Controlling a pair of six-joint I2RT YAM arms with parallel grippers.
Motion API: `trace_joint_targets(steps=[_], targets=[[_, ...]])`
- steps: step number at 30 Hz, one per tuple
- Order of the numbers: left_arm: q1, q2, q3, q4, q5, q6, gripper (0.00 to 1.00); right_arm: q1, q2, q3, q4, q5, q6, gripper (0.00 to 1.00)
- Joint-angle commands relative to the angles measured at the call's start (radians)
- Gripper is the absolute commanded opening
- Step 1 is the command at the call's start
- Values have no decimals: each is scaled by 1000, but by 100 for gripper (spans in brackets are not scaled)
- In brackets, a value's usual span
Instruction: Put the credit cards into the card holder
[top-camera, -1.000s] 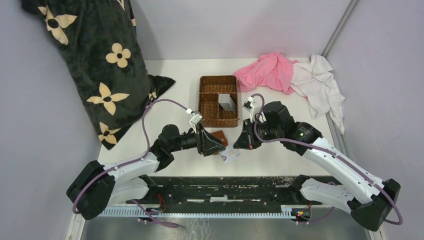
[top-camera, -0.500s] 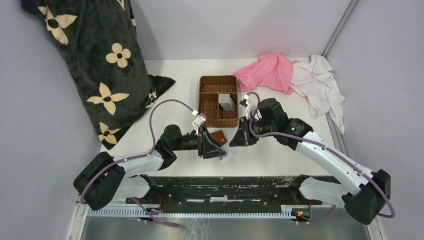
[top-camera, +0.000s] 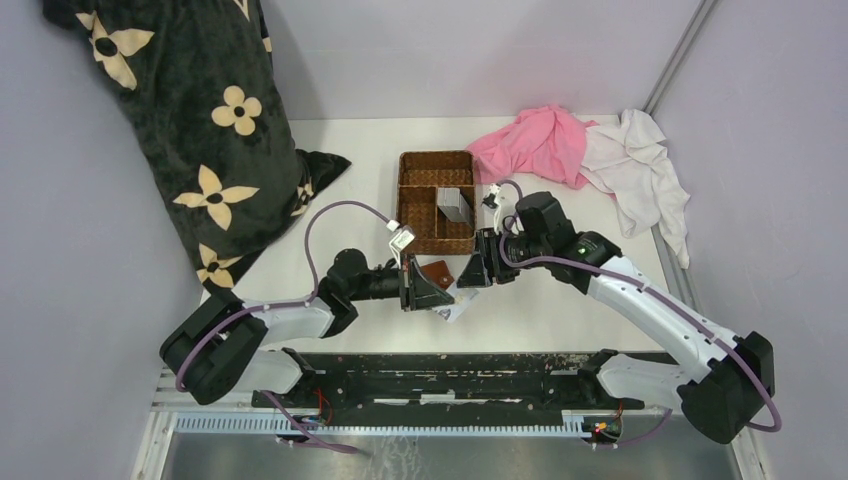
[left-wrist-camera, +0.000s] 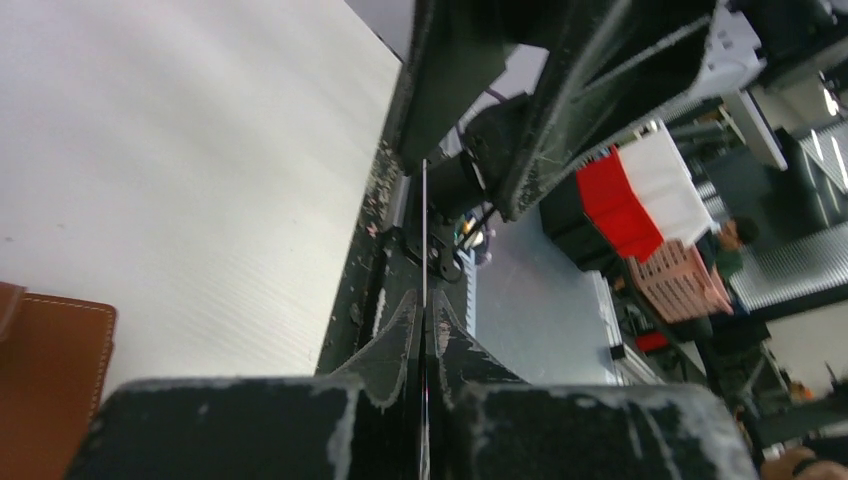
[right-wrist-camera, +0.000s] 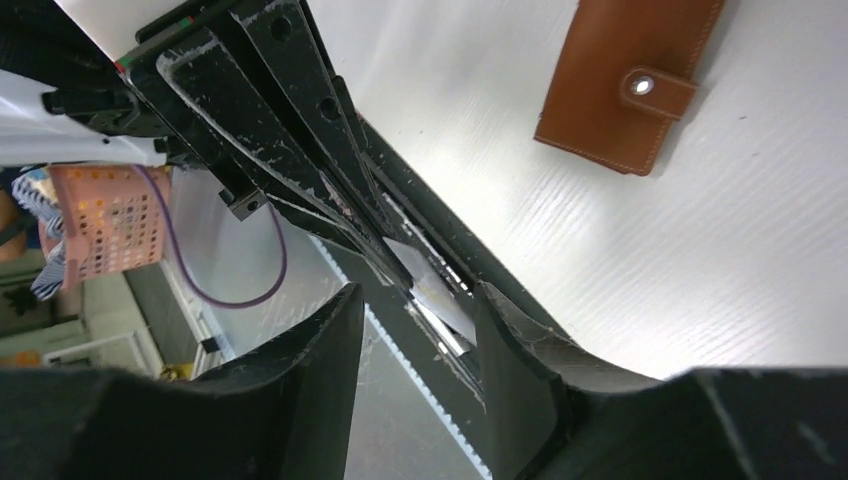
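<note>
A credit card (top-camera: 457, 307) hangs well above the table, pinched in my left gripper (top-camera: 441, 296), which is shut on it. In the left wrist view the card (left-wrist-camera: 424, 235) shows edge-on as a thin line between the closed fingers (left-wrist-camera: 395, 340). My right gripper (top-camera: 470, 273) stands open just right of it, its fingers on either side of the card (right-wrist-camera: 432, 283) without touching. The brown card holder (top-camera: 438, 272) lies closed on the table between the two grippers, snap tab fastened (right-wrist-camera: 625, 85); its corner shows too (left-wrist-camera: 45, 385).
A brown wicker basket (top-camera: 420, 205) with compartments stands behind the grippers, a grey upright piece (top-camera: 456, 205) in one. A black flowered pillow (top-camera: 190, 120) fills the back left. Pink (top-camera: 535, 140) and white (top-camera: 640, 165) cloths lie back right.
The left gripper has closed on the card. The right gripper, which held it, has opened and let go, and its arm has shifted left and back.
</note>
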Motion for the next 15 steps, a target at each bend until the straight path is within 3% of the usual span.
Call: trace_joint_targets(steps=[1, 4, 10, 15], targets=[[3, -6, -17, 85, -170, -97, 3, -2, -69, -2, 51, 126, -29, 52], [2, -31, -64, 129, -347, -183, 3, -3, -121, -67, 97, 209, -7, 53], [-10, 35, -204, 431, -621, -413, 3, -2, -166, -224, 300, 260, 67, 53], [-44, 189, -237, 644, -698, -539, 3, -1, -126, -318, 502, 236, 128, 52]])
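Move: Held in the left gripper is the card, and the closed brown card holder it goes to lies on the table about 9 cm ahead, 2 cm to the left and 14 cm below that hand. The wicker basket's middle is some 19 cm beyond the holder, and the white box in the basket is also 19 cm beyond it but 4 cm farther right. From the empty right hand, the holder is about 8 cm ahead, 7 cm left and 17 cm below. Carrying the card in its still-shut fingers, the left hand goes about 5.5 cm forward towards the card holder, drifting left and sinking slightly. It swings counter-clockwise some 30 degrees and tips down. The right hand, already half open and clear, draws off to the right and forward, then sinks about 4 cm, fingers unchanged. ##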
